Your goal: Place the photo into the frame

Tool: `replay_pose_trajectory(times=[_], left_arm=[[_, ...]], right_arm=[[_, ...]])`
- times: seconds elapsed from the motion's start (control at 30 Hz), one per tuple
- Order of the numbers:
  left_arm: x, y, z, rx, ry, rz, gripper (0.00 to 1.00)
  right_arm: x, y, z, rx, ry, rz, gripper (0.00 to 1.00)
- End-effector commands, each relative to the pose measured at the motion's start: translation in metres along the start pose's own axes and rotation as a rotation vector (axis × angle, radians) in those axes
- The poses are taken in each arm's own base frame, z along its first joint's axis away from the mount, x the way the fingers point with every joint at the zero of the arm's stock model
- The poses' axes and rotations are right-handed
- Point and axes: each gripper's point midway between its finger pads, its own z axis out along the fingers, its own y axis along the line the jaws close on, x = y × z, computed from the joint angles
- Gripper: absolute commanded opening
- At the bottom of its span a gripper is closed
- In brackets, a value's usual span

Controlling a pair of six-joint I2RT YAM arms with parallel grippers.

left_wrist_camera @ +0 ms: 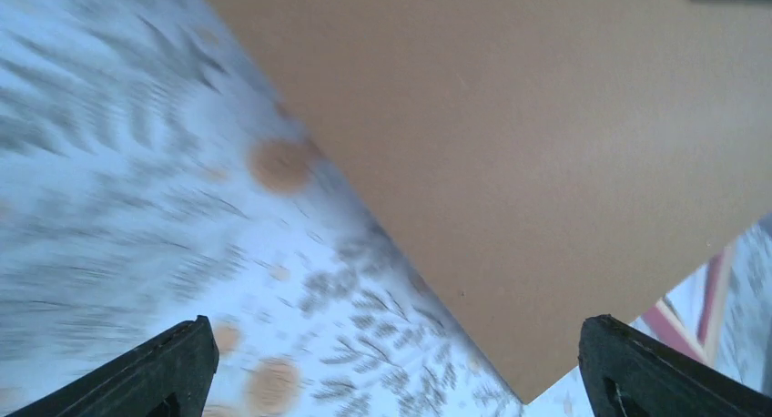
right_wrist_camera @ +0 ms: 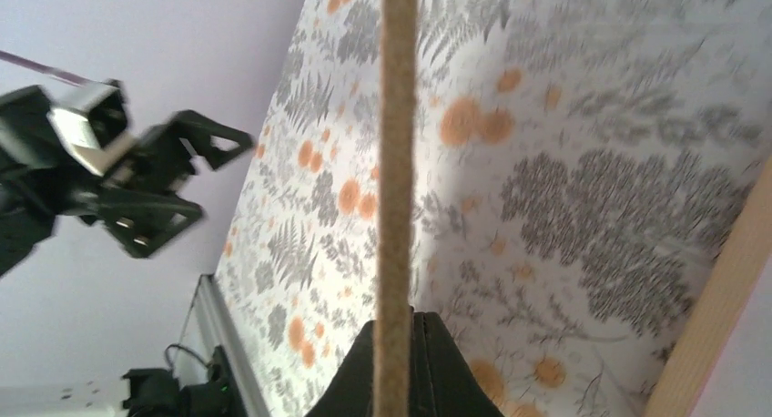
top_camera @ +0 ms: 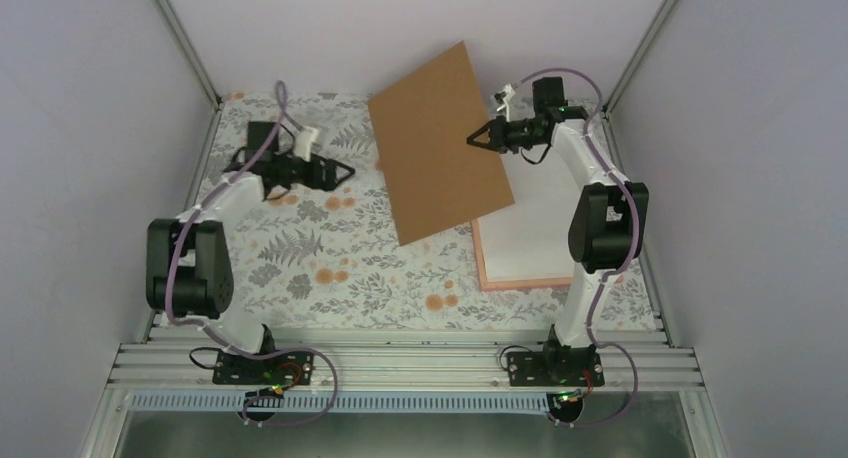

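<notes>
A plain brown cardboard board point(top_camera: 440, 143) hangs tilted above the middle of the table. My right gripper point(top_camera: 475, 138) is shut on its right edge; in the right wrist view the board point(right_wrist_camera: 396, 162) runs edge-on between the closed fingers point(right_wrist_camera: 428, 362). The pink frame point(top_camera: 520, 281) lies flat at the right, partly under the board. On it lies the photo point(top_camera: 535, 223), white side up, its print not showing. My left gripper point(top_camera: 345, 168) stands open left of the board and holds nothing; in its wrist view the gripper point(left_wrist_camera: 410, 381) faces the board's corner point(left_wrist_camera: 546, 162).
A floral cloth point(top_camera: 300, 248) covers the table. Pale walls with metal posts point(top_camera: 185, 38) close it in on three sides. The rail point(top_camera: 400, 363) carrying both arm bases runs along the near edge. The right arm's upright link point(top_camera: 605, 223) stands over the frame's right side.
</notes>
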Motion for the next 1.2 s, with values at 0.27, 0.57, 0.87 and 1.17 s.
replay_pose_trajectory(times=[0.27,0.57,0.87,1.17], left_arm=[[-0.125,0.013,-0.166,-0.325,-0.352,0.064,1.00],[-0.179,0.001,-0.255,-0.473,-0.508,0.156,1.00],[-0.198,-0.018,-0.260,-0.297,-0.415,0.278,1.00],[-0.169,-0.061,-0.163,0.086,-0.197,0.262,0.99]], right_arm=[[-0.101,0.181,-0.102,0.371,-0.474,-0.900,0.04],[-0.058,0.250,-0.145,0.747,-0.628,-1.660,0.04],[0.046,0.237,-0.147,1.037,-0.678,-2.411,0.04],[0.139,0.207,-0.119,0.970,-0.670,-2.754,0.04]])
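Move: The brown backing board is already in the right gripper, held at its right edge, its middle about 9 cm left of that hand, level fore and aft and some 4 cm lower. The pink frame with a white sheet in it lies on the table about 10 cm back from the right hand, 15 cm to its right and 17 cm below. From the open left hand the board's middle is roughly 18 cm right, 4 cm farther out, about level. Keep the right fingers shut on the board's edge and swing the board up and over, far edge rising and coming back towards the bases: lift some 27 cm, turn the wrist well over 130 degrees, then sink about 15 cm while drawing back. Meanwhile raise the open left gripper about 30 cm and leftward, clear of the board, then start it back down and right. ##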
